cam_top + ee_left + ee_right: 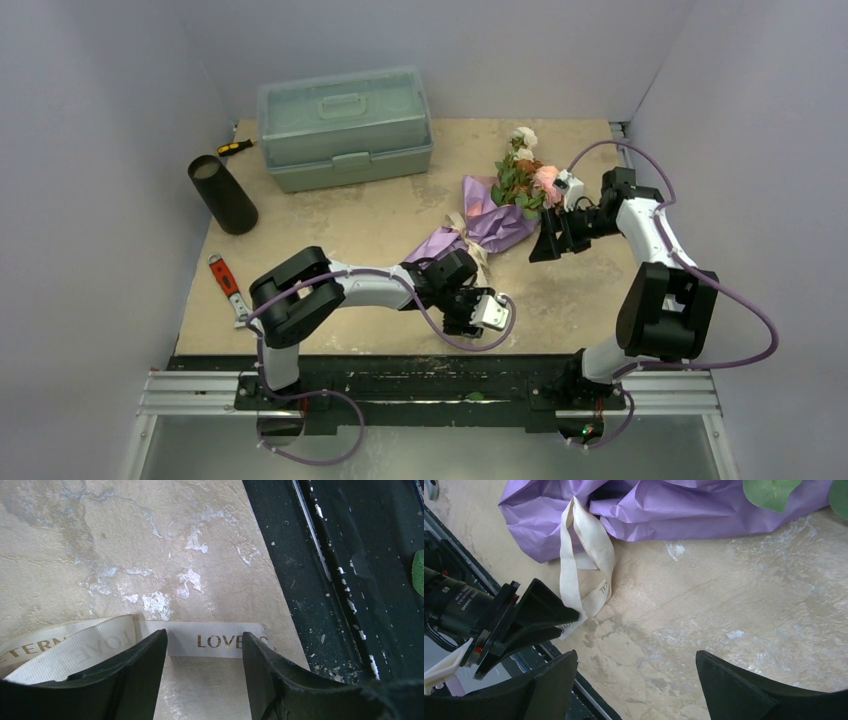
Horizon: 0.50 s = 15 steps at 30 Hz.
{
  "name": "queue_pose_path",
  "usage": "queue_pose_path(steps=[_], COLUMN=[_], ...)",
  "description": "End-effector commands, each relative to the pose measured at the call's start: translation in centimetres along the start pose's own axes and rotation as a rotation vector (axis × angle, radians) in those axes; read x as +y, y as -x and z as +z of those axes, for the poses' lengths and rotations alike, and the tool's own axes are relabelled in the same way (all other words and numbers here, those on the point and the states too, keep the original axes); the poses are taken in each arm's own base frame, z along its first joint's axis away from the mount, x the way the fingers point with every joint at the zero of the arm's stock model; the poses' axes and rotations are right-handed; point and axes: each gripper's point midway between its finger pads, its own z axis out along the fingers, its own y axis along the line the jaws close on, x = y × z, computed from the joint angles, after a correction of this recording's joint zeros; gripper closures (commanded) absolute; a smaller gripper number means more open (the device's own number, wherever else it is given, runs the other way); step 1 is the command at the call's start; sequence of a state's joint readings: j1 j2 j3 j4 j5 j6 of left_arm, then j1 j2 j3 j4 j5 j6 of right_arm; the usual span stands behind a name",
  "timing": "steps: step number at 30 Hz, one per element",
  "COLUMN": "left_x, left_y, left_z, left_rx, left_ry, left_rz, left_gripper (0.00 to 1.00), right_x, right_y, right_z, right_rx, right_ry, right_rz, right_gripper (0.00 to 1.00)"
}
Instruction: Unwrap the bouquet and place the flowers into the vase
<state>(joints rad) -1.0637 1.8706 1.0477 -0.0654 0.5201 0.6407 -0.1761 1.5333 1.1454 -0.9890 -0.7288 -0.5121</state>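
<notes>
The bouquet point(492, 218) lies mid-table in crinkled purple paper point(664, 505), its flowers point(527, 170) pointing to the far right. Its beige ribbon point(594, 545) trails toward the near edge. My left gripper point(204, 636) is low over the table by the front edge. Its jaws stand apart, and the ribbon's end point(215, 641), printed "LOVE", lies flat across between the tips. My right gripper point(636, 655) is wide open over bare table beside the paper, with nothing between its fingers. The black vase point(222, 193) stands upright at the far left.
A pale green toolbox point(345, 125) sits at the back, with a small screwdriver point(235, 147) to its left. A red-handled wrench point(228, 285) lies near the left arm. The dark front rail point(340, 580) runs just nearer than my left gripper. Grey walls enclose the table.
</notes>
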Motion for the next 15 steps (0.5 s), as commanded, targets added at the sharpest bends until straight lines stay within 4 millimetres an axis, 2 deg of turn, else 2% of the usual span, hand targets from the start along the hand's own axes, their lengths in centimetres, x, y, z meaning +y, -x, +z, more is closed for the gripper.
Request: queue_pose_path(steps=[1, 4, 8, 11, 15], left_x=[-0.1, -0.4, 0.1, 1.0, 2.2], left_y=[-0.6, -2.2, -2.9, -1.1, 2.5], left_z=[0.9, 1.1, 1.8, 2.3, 2.6], left_rx=[0.026, 0.091, 0.144, 0.108, 0.029], left_ry=[-0.023, -0.043, -0.039, -0.033, -0.02], left_rz=[0.028, 0.003, -0.055, -0.08, -0.09], left_gripper=[0.46, 0.55, 0.84, 1.0, 1.0], right_x=[0.5, 0.4, 0.4, 0.3, 0.4], right_y=[1.1, 1.4, 1.4, 1.3, 1.4], right_z=[-1.2, -1.5, -1.6, -1.4, -1.3], right_rx=[-0.04, -0.046, -0.048, -0.048, -0.05], right_ry=[0.002, -0.004, -0.007, -0.003, 0.005], right_rz=[-0.043, -0.047, -0.047, -0.038, -0.028], right_gripper=[0.08, 0.08, 0.08, 0.08, 0.08])
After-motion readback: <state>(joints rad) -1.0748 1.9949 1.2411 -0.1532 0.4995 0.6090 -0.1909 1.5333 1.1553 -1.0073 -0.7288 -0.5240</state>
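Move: Right under the left fingertips, about 1 cm down and between the half-open pads, lies the ribbon tail. From this hand the ribbon knot on the bouquet is some 20 cm ahead and 3 cm left, with the middle of the purple wrapper about 22 cm straight ahead. The flower heads lie roughly 35 cm ahead and 10 cm right. From the right hand the ribbon tail is about 13 cm back, 17 cm left and 11 cm down. Closing from about half open to fully shut, the left fingers pinch the printed ribbon tail low over the table. As they shut, the hand eases, then speeds up to its right, about 3 cm in all, and some 1.5 cm forward, staying level with hardly any wrist turn and dragging the tail along. ##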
